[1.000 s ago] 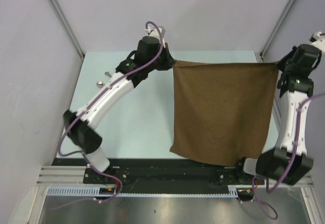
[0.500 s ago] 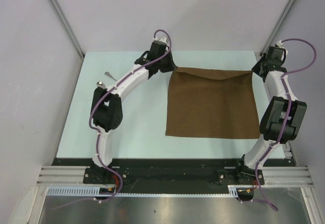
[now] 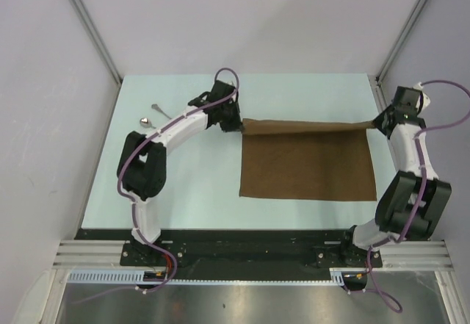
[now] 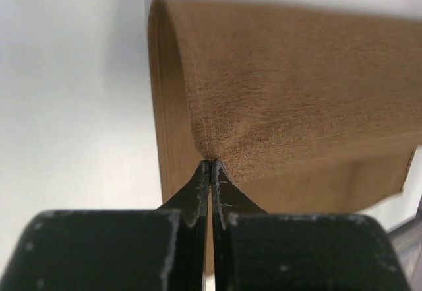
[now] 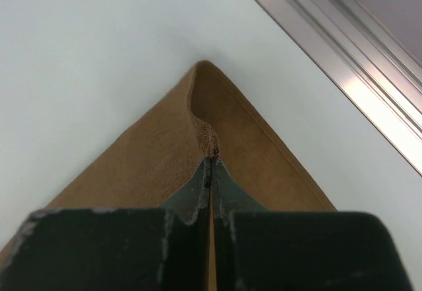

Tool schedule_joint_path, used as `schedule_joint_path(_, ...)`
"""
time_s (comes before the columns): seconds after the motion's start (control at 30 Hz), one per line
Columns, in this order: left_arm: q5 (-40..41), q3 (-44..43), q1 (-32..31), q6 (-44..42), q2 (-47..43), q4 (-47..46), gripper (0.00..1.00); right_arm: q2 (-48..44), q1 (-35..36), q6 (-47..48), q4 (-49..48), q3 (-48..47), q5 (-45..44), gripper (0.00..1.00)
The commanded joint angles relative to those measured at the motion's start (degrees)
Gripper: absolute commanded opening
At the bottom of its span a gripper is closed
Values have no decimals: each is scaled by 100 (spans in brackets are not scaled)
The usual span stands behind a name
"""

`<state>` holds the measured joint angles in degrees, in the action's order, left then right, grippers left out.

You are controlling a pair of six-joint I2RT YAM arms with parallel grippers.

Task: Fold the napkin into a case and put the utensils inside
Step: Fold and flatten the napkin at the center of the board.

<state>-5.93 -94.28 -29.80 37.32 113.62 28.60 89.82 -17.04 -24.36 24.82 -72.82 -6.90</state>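
The brown napkin (image 3: 305, 164) lies on the pale table, its far edge lifted and curling toward the near side. My left gripper (image 3: 241, 126) is shut on the far left corner of the napkin (image 4: 277, 86). My right gripper (image 3: 376, 123) is shut on the far right corner of the napkin (image 5: 151, 165). In both wrist views the fingertips pinch a small bit of cloth, with the lower layer beneath. The utensils lie at the far left of the table: a fork (image 3: 158, 108) and a spoon (image 3: 145, 121), partly hidden behind the left arm.
The table (image 3: 191, 184) ends at a black rail (image 3: 242, 245) near the arm bases. Grey walls and metal posts (image 3: 88, 26) close in the left, right and far sides. A metal rail (image 5: 356, 60) runs beside the right corner.
The napkin hung in the air a second ago; it has since been laid flat, and both grippers now pull its far edge toward the near side, starting a fold.
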Motion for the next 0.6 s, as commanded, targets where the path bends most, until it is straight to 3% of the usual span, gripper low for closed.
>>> schedule_joint_path(0.0, -215, 849, -227, 144, -815, 172, 0, -1018, -195, -306, 348, 873, -758, 0)
schedule_joint_path(0.27, -118, 2193, -869, 108, -1238, -134, 0, -1800, -475, -745, 594, 2472, -1174, 0)
schedule_joint_path(0.57, 329, 2572, -1186, 47, -1474, -56, 0, -2249, -590, -921, 831, 3195, -998, 0)
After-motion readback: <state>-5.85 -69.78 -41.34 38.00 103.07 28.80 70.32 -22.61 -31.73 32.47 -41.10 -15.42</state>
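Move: The left hand holds one corner of the napkin's raised edge; the napkin's near left corner, towards which it goes, lies about 22 cm back, 1 cm left and 8 cm down. The fork is some 9 cm ahead and 27 cm left of this hand, the spoon 4 cm ahead and 30 cm left. From the right hand, the near right corner lies about 24 cm back, 1 cm right, 12 cm down; the side rail is level with it, 11 cm right. Keep both grippers shut on the napkin's raised edge and draw it back over the lower layer towards the near edge, left hand about 15 cm back and 7 down, right some 18 back and 11 down, the right travelling level before it sinks. Tip both hands' fingers further down and turn them slightly clockwise, the right more, easing off at the end. ##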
